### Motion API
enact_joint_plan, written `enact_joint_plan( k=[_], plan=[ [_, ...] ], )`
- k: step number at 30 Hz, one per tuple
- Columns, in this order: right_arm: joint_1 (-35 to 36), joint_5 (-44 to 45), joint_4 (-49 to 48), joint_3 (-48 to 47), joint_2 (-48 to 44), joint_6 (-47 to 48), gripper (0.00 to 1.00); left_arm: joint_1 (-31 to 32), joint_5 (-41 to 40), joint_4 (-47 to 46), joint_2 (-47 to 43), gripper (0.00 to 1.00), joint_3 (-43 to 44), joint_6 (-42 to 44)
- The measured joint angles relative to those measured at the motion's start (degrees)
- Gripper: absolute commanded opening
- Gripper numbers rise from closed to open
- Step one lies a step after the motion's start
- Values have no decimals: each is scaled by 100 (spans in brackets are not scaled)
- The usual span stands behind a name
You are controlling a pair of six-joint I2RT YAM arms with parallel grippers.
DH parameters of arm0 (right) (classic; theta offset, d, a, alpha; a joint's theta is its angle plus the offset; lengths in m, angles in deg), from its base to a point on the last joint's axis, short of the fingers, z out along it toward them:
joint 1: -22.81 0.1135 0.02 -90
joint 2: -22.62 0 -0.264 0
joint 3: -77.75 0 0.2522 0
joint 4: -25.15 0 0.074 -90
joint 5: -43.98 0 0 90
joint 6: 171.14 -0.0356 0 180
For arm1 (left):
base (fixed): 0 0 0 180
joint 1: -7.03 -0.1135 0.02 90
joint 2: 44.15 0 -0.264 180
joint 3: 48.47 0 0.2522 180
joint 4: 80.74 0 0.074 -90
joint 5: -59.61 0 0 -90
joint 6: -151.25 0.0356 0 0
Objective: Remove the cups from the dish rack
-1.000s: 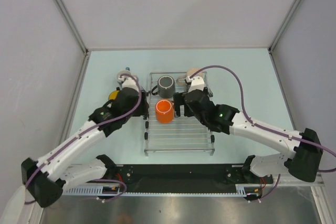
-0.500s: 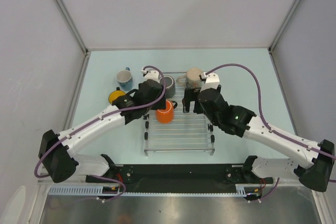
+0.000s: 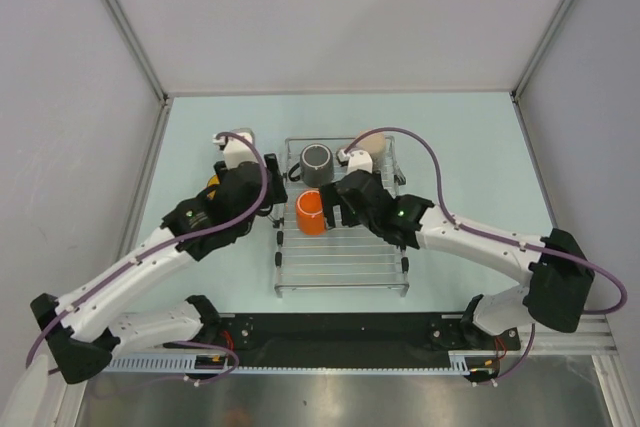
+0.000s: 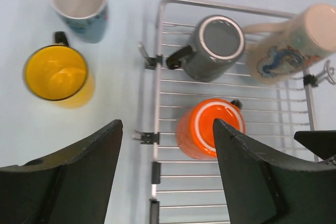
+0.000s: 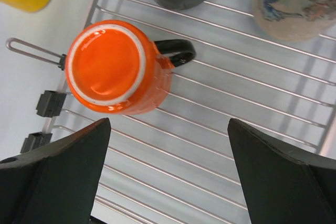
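The dish rack point(image 3: 340, 267) lies mid-table with three cups on it. An orange mug point(image 3: 311, 212) with a black handle stands at its left. Behind it are a dark grey mug point(image 3: 317, 160) and a tall beige mug point(image 4: 291, 45), which leans at the back right. On the table left of the rack stand a yellow mug point(image 4: 56, 74) and a blue mug point(image 4: 81, 6). My left gripper point(image 4: 168, 129) hangs open above the rack's left edge point(image 4: 157, 77), holding nothing. My right gripper point(image 5: 168, 124) is open over bare bars just right of the orange mug point(image 5: 115, 69).
Grey walls close the table at the back and both sides. In the top view my left arm covers the blue mug and most of the yellow one. Purple cables loop above both wrists. The rack's near half point(image 5: 220, 145) holds only bars.
The blue mug still stands left of the rack. My left gripper's jaws have spread wider. My right gripper has shifted left, closer to the orange mug.
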Motion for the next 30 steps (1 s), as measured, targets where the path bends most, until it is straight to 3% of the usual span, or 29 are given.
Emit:
enact_joint_plan(
  k=[7,30],
  plan=[
    [107,-260,-271,-614,682,103,100,-260,-402,483,-610,75,-267,-203],
    [210,-485,-291,-1506,2116,197,100,-450,-343,728,-804,77,-748,-352]
  ],
)
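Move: The upside-down orange cup lies about 9 cm to the right hand's left, 3 cm ahead and some 7 cm below it. The grey mug stands roughly 11 cm farther out than the orange cup and level with it sideways, and the floral mug is about 15 cm ahead of the right hand and 6 cm to its right. From the left hand, the orange cup is some 12 cm to the right, 2 cm ahead and 15 cm below. With its fingers kept wide open, the right hand sweeps about 9 cm left over the rack to the orange cup, rising slightly, then sinking so that it ends nearly 4 cm lower and a little farther forward, turned slightly counter-clockwise, with the fingertips astride the cup's near end. The empty left hand clears away from the rack by some 6 cm to its left, ending about 3 cm lower and slightly back, still open. ##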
